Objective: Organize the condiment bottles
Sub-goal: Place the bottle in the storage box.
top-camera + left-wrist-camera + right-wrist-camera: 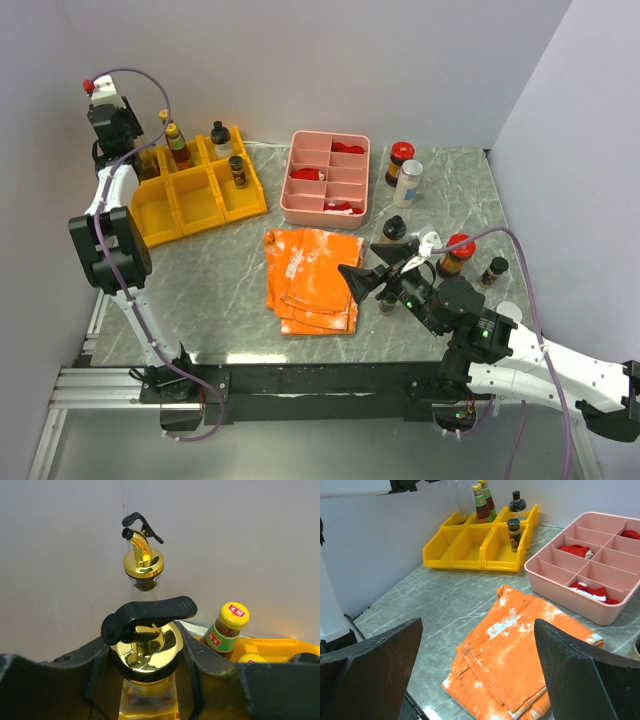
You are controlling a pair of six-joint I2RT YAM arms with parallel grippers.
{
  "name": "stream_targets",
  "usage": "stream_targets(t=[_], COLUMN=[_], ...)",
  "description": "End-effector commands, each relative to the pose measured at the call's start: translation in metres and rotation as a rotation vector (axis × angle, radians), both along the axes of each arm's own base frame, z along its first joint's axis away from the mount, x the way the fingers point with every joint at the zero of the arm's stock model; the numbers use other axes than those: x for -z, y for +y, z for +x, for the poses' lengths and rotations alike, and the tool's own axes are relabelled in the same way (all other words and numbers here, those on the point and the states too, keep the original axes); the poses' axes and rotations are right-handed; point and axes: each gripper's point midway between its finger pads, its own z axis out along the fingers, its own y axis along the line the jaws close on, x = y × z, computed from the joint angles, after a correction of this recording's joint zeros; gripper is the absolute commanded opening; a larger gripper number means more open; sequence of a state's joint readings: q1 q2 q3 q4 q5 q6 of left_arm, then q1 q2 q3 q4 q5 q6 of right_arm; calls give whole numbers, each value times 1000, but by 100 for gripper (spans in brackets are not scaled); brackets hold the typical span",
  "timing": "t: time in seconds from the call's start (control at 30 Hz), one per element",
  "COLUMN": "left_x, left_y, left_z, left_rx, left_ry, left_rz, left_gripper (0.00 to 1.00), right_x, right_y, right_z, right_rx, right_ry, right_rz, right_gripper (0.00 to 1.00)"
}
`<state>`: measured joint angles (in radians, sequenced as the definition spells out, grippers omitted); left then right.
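My left gripper (145, 685) is shut on the neck of a clear oil bottle (146, 652) with a gold pourer and black lever, held over the back left yellow bin (150, 165). A second bottle with the same pourer stands behind. In the bins stand a yellow-capped sauce bottle (178, 146), a black-capped bottle (221, 140) and a small dark jar (237, 171). Over the table's right half, my right gripper (372, 265) hangs open and empty by the orange cloth's right edge. Loose bottles surround it: two red-capped jars (400, 160) (455, 254), a white bottle (408, 183) and black-capped ones (394, 228) (494, 270).
A pink divided tray (300, 190) with red pieces sits at the back centre. The folded orange cloth (310, 278) lies mid-table, also under my right gripper (480, 670). The yellow bins (470, 550) stand against the left wall, and walls close in the back and both sides.
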<state>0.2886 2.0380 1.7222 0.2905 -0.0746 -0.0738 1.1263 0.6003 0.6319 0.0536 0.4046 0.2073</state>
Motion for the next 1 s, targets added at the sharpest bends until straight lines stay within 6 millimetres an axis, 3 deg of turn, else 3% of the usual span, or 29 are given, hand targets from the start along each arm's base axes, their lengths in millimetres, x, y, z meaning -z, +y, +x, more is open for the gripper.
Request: stream_targets(t=[0.0,0.27,0.5,0.6,0.83,0.97], left_x=[-62,-38,-27,-24,-38,-62], left_y=[-1,4,6,5,0,-8], left_z=[1,6,6,6,-2,-17], left_rx=[23,25,28,31,37,49], left_ry=[-196,-142,-119,-111,-125,-156], left_rz=[34,21,11,10,-15,-40], left_gripper=[6,31,40,52,78,88], right_x=[-11,-9,-9,-10,-11,-12], right_y=[-2,-2,-1,-2,0,2], right_z=[4,5,4,4,2,1], right_rx=[26,33,26,28,11,0], right_ry=[-27,-24,-23,-24,-21,-20], right_rz=[32,24,21,23,18,20], right_gripper=[100,100,100,100,100,100])
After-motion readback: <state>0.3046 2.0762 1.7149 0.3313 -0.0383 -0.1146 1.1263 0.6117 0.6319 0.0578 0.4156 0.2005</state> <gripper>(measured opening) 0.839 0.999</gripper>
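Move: The left hand already grips the oil bottle by its neck, over the storage box's far-left compartment, whose floor lies roughly 27 cm below and about 3 cm ahead. The first oil bottle stands about 7 cm ahead and 2 cm left; the nearer sauce bottle is some 5 cm ahead and 10 cm right, both with their middles well below the hand. From the idle right hand, that compartment is roughly 46 cm ahead, 57 cm left and 28 cm down. Still pinching the oil bottle's neck, the left hand lowers it roughly 3 cm into the far-left compartment, beside the sauce bottles, easing slightly forward and left. It then stops and opens its fingers from about half to nearly wide, letting go of the neck while drifting back up about 1 cm. ##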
